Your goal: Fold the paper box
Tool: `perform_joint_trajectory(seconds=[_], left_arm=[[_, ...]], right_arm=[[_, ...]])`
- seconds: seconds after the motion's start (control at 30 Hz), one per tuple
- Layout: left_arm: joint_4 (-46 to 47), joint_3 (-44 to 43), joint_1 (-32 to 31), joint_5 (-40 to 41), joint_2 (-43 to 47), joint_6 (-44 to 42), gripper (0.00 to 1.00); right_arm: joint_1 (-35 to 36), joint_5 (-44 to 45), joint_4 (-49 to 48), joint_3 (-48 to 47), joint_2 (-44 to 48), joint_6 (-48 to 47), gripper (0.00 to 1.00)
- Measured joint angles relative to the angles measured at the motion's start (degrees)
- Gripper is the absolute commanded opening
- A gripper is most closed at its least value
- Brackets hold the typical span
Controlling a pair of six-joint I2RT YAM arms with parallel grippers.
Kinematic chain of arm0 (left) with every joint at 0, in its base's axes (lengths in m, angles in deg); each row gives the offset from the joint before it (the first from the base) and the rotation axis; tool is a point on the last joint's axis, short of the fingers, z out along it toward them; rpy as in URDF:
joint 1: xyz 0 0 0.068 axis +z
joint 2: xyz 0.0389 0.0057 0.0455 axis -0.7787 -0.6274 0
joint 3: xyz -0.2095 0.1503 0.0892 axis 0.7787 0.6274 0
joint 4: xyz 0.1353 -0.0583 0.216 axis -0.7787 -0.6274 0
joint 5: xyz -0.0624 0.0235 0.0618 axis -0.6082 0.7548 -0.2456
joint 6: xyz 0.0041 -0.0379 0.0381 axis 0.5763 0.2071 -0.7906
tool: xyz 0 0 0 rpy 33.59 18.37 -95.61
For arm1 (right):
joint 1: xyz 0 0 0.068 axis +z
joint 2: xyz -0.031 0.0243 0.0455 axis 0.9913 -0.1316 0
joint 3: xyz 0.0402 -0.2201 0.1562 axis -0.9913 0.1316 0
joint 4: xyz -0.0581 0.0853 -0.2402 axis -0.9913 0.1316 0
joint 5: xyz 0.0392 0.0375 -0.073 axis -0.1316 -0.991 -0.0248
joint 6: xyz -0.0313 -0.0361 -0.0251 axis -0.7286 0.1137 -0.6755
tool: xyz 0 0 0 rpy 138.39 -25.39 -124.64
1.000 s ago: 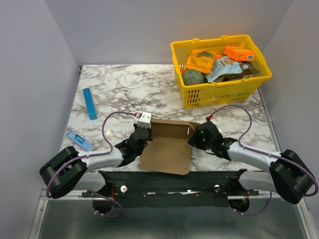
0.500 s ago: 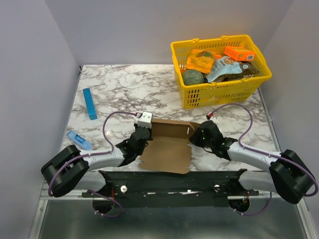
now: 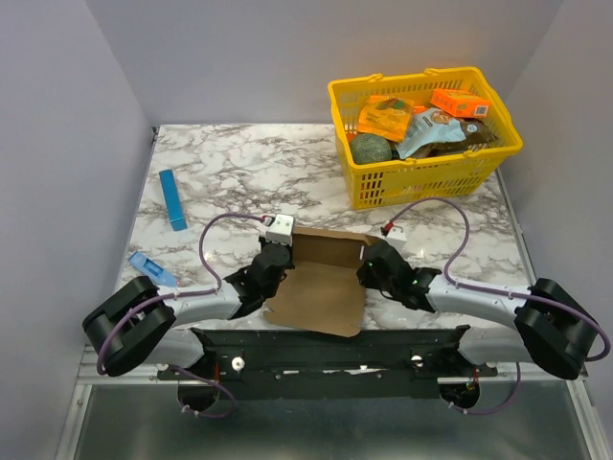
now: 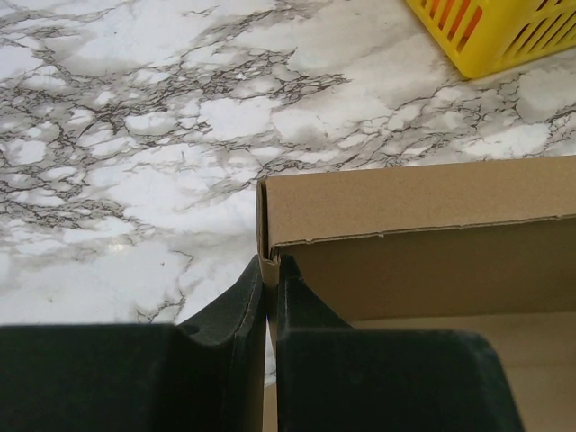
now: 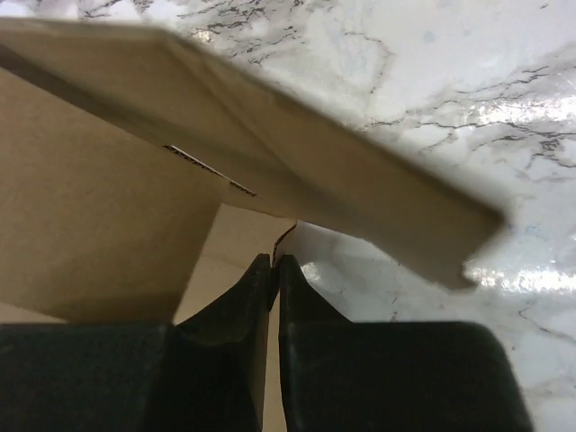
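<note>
The paper box is a brown cardboard sheet lying near the table's front edge, its back wall folded upright. My left gripper is shut on the box's left side flap; in the left wrist view its fingertips pinch the flap's thin edge at the corner of the back wall. My right gripper sits at the box's right edge. In the right wrist view its jaws are pressed together on a thin cardboard edge, with the tilted brown panel just beyond them.
A yellow basket with orange packets and other goods stands at the back right; its corner shows in the left wrist view. A thin blue strip and a small blue item lie at the left on the marble table.
My right gripper has slid left onto the box's right edge and closed on it. The left gripper has kept its grip and place.
</note>
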Motion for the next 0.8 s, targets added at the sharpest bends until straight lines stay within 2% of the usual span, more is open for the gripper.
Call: perform_joint_trajectory(seconds=[0.23,0.4,0.47,0.5,0.57,0.6,0.7,0.77,0.8], left_arm=[[0.0,-0.7,-0.6,0.5,-0.9,-0.2,0.0],[0.0,-0.7,-0.8,0.8,-0.9,-0.3,0.0],[0.0,-0.7,-0.8,0.8,-0.9,-0.3,0.0],[0.0,-0.8,-1.0,0.8,-1.0,-0.3,0.0],[0.0,-0.9,-1.3,0.7,-1.0,-0.3,0.0],[-0.1,-0.9,-1.4,0.7,-1.0,-0.3,0.0],[-0.5,-1.1,-0.8,0.5,-1.0,-0.5,0.0],[-0.8,-1.3,-0.1,0.1,-1.0,-0.6,0.0],[-1.1,-1.4,0.5,0.1,-1.0,-0.8,0.0]], right_arm=[[5.6,8.9,9.7,-8.2,-7.5,2.0,0.13],[7.8,14.3,16.3,-13.3,-11.7,5.4,0.18],[8.3,15.5,17.3,-13.5,-11.7,6.8,0.25],[8.4,16.0,17.6,-13.5,-11.5,7.2,0.35],[8.5,16.5,17.9,-13.5,-10.8,8.0,0.46],[8.6,16.5,18.2,-13.5,-9.9,8.1,0.56],[9.0,16.5,18.6,-13.4,-6.1,7.5,0.66],[9.9,16.1,18.4,-13.1,-2.4,6.0,0.68],[10.4,15.5,17.9,-12.4,-0.1,4.5,0.73]])
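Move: My right fingertips are at the box's side tab, right between them. From there the box's corner flap sticks up about 5 cm ahead and 4 cm higher, the back wall's middle lies some 8 cm ahead and 7 cm left, 3 cm up, and the base panel's middle about 3 cm back and 10 cm left, 3 cm lower. My left hand already has the box's left rear corner in its fingers. With my right hand I stay at the side tab and roll about 15 degrees, left side dipping, while the fingertips barely shift. Then I open the fingers wide, let go of the tab and rise nearly 5 cm off it, drifting a little to the left. My left hand keeps its pinch on the rear corner, all but still. ##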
